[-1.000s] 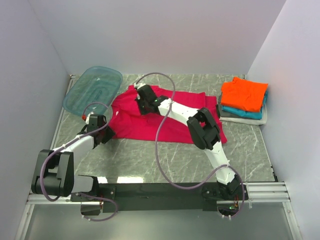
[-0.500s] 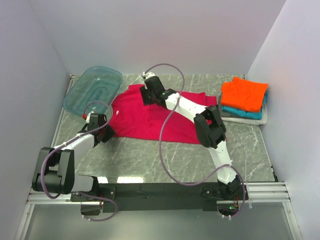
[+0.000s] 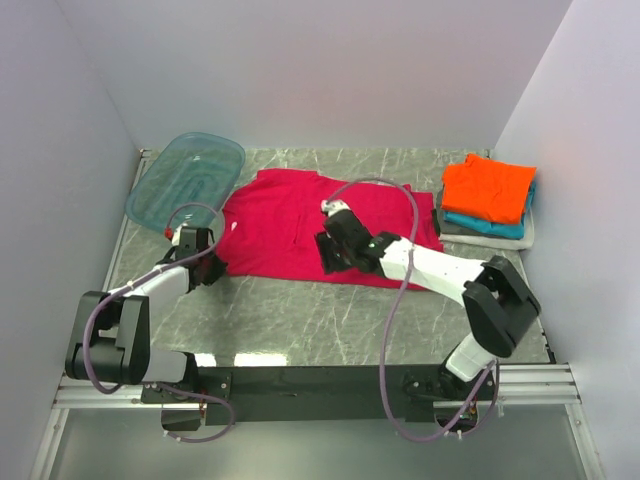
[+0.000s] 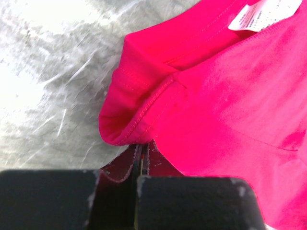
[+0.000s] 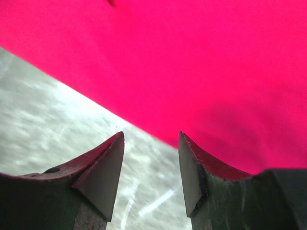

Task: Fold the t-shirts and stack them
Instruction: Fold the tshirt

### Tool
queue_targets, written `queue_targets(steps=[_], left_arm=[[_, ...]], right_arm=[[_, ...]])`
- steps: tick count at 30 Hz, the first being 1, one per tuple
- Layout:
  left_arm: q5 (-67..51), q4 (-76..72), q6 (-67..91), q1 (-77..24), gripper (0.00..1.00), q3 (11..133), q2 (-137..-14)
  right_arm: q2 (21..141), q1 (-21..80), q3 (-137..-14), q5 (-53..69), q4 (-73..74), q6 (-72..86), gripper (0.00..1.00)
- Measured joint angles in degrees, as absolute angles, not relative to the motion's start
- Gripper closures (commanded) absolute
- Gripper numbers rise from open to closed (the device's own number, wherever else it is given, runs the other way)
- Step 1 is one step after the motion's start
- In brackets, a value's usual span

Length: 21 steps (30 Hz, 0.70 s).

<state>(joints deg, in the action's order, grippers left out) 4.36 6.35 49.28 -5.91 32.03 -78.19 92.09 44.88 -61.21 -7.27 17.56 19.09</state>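
The crimson t-shirt (image 3: 300, 215) lies spread out in the middle of the table. My left gripper (image 3: 207, 265) sits at its left sleeve corner. In the left wrist view the left gripper (image 4: 142, 146) is shut, its tips pinching the folded sleeve hem (image 4: 125, 129) of the crimson t-shirt (image 4: 230, 110). My right gripper (image 3: 328, 258) hovers over the shirt's near edge. In the right wrist view it (image 5: 150, 139) stands open with only table between the fingers, and the crimson t-shirt (image 5: 192, 62) lies just beyond. Folded orange (image 3: 488, 188), teal (image 3: 495, 228) and grey-white (image 3: 527, 236) t-shirts are stacked at the right.
A translucent teal tub (image 3: 187, 180) rests at the back left, close to the shirt's left sleeve. Walls close in the table on the left, back and right. The black base rail (image 3: 320, 380) runs along the near edge.
The right gripper opened, let go of the shirt near its middle, left of centre, and swung back to the near edge. The shirt now lies flatter. The left gripper closed on the sleeve corner.
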Motion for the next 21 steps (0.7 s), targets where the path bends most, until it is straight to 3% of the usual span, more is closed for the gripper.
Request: queue_targets(steps=[16,21], left_arm=[[6.09,19.33,50.41,-4.67,0.99,25.98,-58.08],[7.18,21.69,51.83,-4.67,0.99,25.96,-53.98]], right_arm=[[81.78,40.99,-49.28,-17.74,24.53,25.82,0.40],[78.96,34.61,-47.40,-18.48,26.22,28.62,0.39]])
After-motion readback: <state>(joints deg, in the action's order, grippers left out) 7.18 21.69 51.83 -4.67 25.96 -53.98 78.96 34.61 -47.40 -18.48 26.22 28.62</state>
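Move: The left gripper already pinches the t-shirt's near left corner right at its fingertips, low over the table; the bin's middle is about 25 cm ahead of it and 9 cm to its left, the shirt's middle some 14 cm ahead and 29 cm to its right. For the empty right gripper, the shirt's near right corner lies about 26 cm right, 4 cm back and 8 cm below; the folded stack is roughly 41 cm right, 16 cm ahead and 5 cm lower. Draw the left gripper back about 5 cm and a little left, keeping its pinch on the shirt corner, then raise it some 3 cm so that the corner drags back after it. Meanwhile carry the open right gripper about 13 cm right along the near edge towards the near right corner, dipping some 3 cm early and turning about 25 degrees clockwise. ##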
